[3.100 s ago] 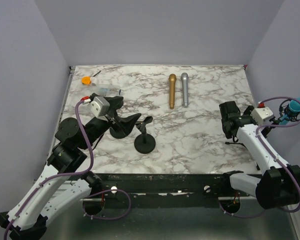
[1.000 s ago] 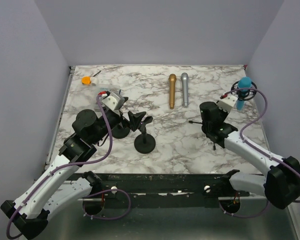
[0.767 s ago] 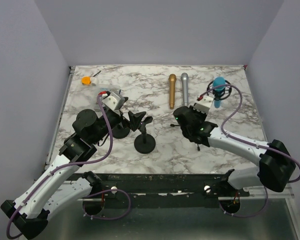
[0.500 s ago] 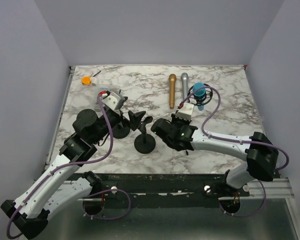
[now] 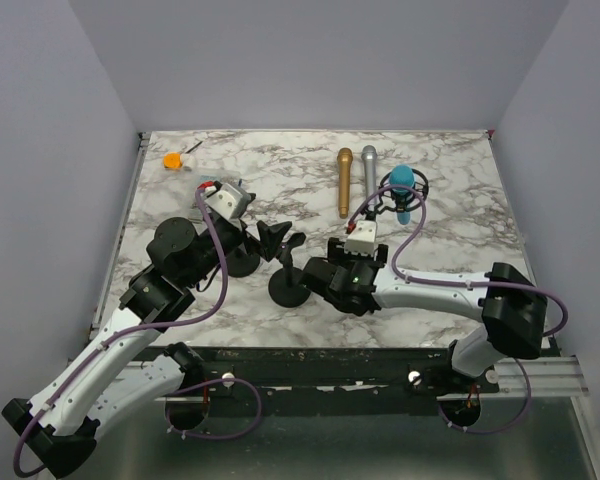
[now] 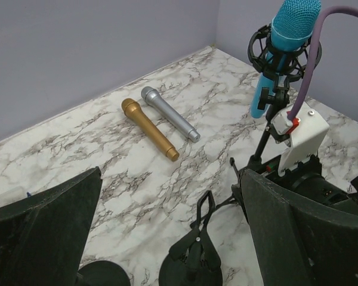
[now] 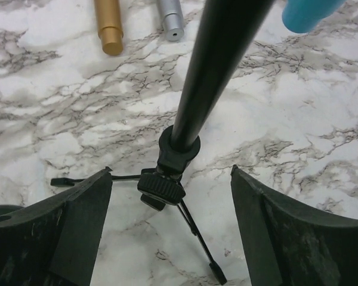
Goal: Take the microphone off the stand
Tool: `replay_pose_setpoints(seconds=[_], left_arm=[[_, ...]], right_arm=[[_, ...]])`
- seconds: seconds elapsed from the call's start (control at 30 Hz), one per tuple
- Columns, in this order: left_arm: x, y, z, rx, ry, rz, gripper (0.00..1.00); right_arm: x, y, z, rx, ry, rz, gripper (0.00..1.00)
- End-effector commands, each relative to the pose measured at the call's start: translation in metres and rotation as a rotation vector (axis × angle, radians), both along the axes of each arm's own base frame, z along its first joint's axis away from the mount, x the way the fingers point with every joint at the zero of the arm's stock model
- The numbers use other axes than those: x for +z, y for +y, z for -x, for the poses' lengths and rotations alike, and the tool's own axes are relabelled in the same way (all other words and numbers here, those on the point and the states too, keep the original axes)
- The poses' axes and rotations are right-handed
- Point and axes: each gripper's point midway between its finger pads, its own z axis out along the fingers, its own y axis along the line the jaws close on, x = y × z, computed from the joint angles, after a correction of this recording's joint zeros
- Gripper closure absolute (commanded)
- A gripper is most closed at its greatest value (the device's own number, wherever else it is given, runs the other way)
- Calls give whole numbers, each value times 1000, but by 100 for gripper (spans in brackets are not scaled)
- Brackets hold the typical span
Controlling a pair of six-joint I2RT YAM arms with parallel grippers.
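The blue microphone [image 5: 401, 180] sits in a black shock mount on a thin black tripod stand, right of the table's middle. In the right wrist view its lower end [image 7: 310, 12] shows at the top, above the stand's pole [image 7: 218, 65] and tripod hub [image 7: 164, 187]. My right gripper [image 7: 171, 171] is open, one finger on each side of the hub and touching neither it nor the pole. From above, the right gripper [image 5: 345, 272] is mostly hidden under its own body. My left gripper [image 6: 172, 173] is open and empty, well left of the microphone [image 6: 286, 36].
A gold microphone [image 5: 345, 182] and a silver one [image 5: 369, 180] lie side by side at the back. A black round-base stand with an empty clip [image 5: 288, 285] stands below my left gripper [image 5: 252, 240], beside a second round base [image 5: 242, 262]. An orange object [image 5: 171, 160] lies far left.
The right arm swept left from the table's right edge to its middle, and the blue microphone on its stand came with it. In the last half second the microphone stays put. The left arm has held still for a second.
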Motion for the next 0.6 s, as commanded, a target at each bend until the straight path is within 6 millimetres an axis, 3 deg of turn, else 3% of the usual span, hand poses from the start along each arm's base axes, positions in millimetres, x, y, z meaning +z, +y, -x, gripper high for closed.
replay_pose_setpoints(seconds=[0.0,0.13,0.47,0.57], left_arm=[[-2,1,-3,19,-5,-14,2],[-3,1,-3,20,-3,-18,1],[-6,0,-4,17,4,-24,2],[-7,0,-5,22,7,-29,2]], right_arm=[[7,6,6,34,33,-45,13],[14,5,12,59,56,-33,0],[65,32,19,297,30,-127,0],[80,55,26,448,45,-181,0]])
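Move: The blue microphone on its tripod stand is the thing to reach: its middle lies about 10 cm ahead of the right hand, 8 cm to its right and 14 cm above. The tripod's foot is some 2 cm ahead and 8 cm below, straight in line. The gold microphone lies about 22 cm ahead and 3 cm left, the silver one 22 cm ahead and 4 cm right, both 11 cm below. From the left hand the blue microphone is roughly 12 cm ahead, 24 cm right and 8 cm lower. The right hand, its half-spread fingers already clear of the tripod's lower pole, opens them the rest of the way while easing back about 2 cm. It then climbs some 6 cm away from the tripod's foot, drifting a couple of centimetres left and turning about 15 degrees counter-clockwise, fingers wide and empty. ##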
